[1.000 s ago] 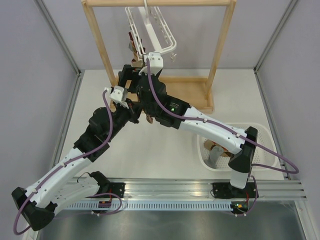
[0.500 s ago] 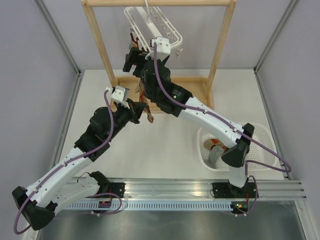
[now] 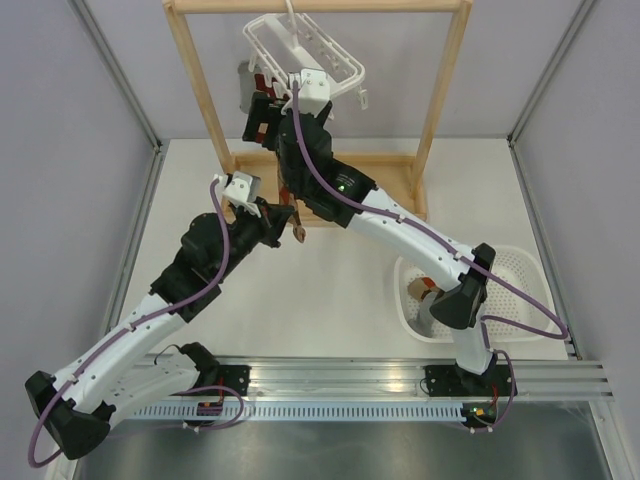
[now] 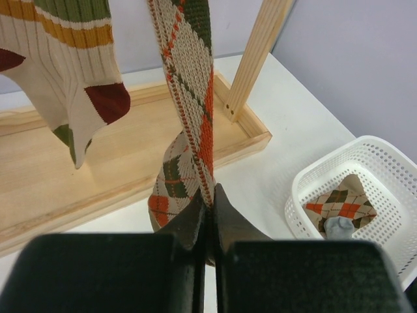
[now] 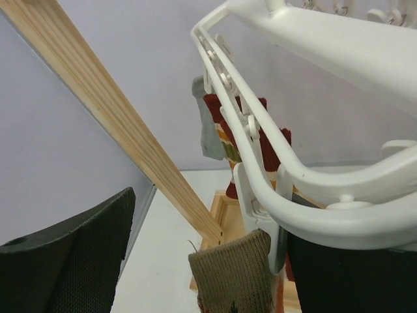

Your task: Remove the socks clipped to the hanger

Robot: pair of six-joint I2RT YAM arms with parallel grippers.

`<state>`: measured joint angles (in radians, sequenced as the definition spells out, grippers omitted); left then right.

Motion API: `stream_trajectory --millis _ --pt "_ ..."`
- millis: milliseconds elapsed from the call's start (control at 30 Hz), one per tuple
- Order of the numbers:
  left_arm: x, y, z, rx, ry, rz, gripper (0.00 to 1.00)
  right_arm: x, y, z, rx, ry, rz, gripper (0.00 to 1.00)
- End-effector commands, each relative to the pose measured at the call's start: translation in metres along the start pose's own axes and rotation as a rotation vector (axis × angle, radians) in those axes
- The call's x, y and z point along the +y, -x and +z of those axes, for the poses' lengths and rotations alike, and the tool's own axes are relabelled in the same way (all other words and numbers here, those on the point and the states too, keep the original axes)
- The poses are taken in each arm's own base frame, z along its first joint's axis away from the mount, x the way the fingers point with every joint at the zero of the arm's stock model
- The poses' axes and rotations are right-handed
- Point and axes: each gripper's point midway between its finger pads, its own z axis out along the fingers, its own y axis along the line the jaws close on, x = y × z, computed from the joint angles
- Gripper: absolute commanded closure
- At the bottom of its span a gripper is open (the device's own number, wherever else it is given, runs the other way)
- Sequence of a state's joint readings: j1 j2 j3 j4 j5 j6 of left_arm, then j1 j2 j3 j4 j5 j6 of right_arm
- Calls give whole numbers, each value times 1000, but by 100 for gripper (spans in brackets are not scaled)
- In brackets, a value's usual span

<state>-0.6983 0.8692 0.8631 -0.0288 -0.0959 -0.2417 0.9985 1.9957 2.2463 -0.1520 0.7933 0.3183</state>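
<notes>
The white hanger hangs from the wooden rack's top bar, and its frame fills the right wrist view. A brown, red and cream argyle sock hangs taut from it. My left gripper is shut on that sock low down, also in the top view. My right gripper is open just under the hanger. Its fingers stand either side of the sock's tan cuff and the white clip holding it. A striped sock and a grey sock hang further along.
The wooden rack has an upright close to my right gripper's left finger, and its base tray lies below the socks. A white perforated basket at the right holds an argyle sock and a grey one.
My right arm has risen and reached further back, bringing its open gripper up to the hanger's clip. The hanger has swung slightly. My left gripper stays shut on the argyle sock.
</notes>
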Motion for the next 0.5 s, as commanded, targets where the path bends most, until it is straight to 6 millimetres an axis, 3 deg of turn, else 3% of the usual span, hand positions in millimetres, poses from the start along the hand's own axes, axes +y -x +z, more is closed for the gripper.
stream_trajectory --millis 0,300,467 --pt "-7 -5 0 24 -36 18 98 -1 39 -2 -74 -7 -4 8" --pt "-8 -7 1 30 -39 15 98 -17 49 4 -90 -43 -35 10" --pt "-8 -8 2 32 -42 15 98 -29 45 11 -89 -85 -60 45"
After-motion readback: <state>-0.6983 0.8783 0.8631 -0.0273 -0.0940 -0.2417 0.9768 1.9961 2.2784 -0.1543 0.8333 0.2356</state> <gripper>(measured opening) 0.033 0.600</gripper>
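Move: The clip at the hanger's near corner stands between my open right fingers, about 2 cm ahead, 2 cm to the right and 1 cm above. The held sock's cuff hangs under it, 2 cm ahead, centred and roughly 3 cm down. The hanger corner is about 1 cm ahead, 4 cm right and 3 cm up; a striped sock hangs some 12 cm ahead, 2 cm left and 6 cm lower. From my left hand the clip lies about 15 cm ahead, 1 cm right and 14 cm up. I bring my right hand about 2 cm to the right and 1 cm up, easing forward by nearly another at the end, so the clip comes between the fingers. I turn the hand about 5 degrees clockwise and, late on, start closing the wide-open fingers, stopping little past half open, around clip and cuff. My left hand stays put and keeps its pinch on the lower part of the sock. ##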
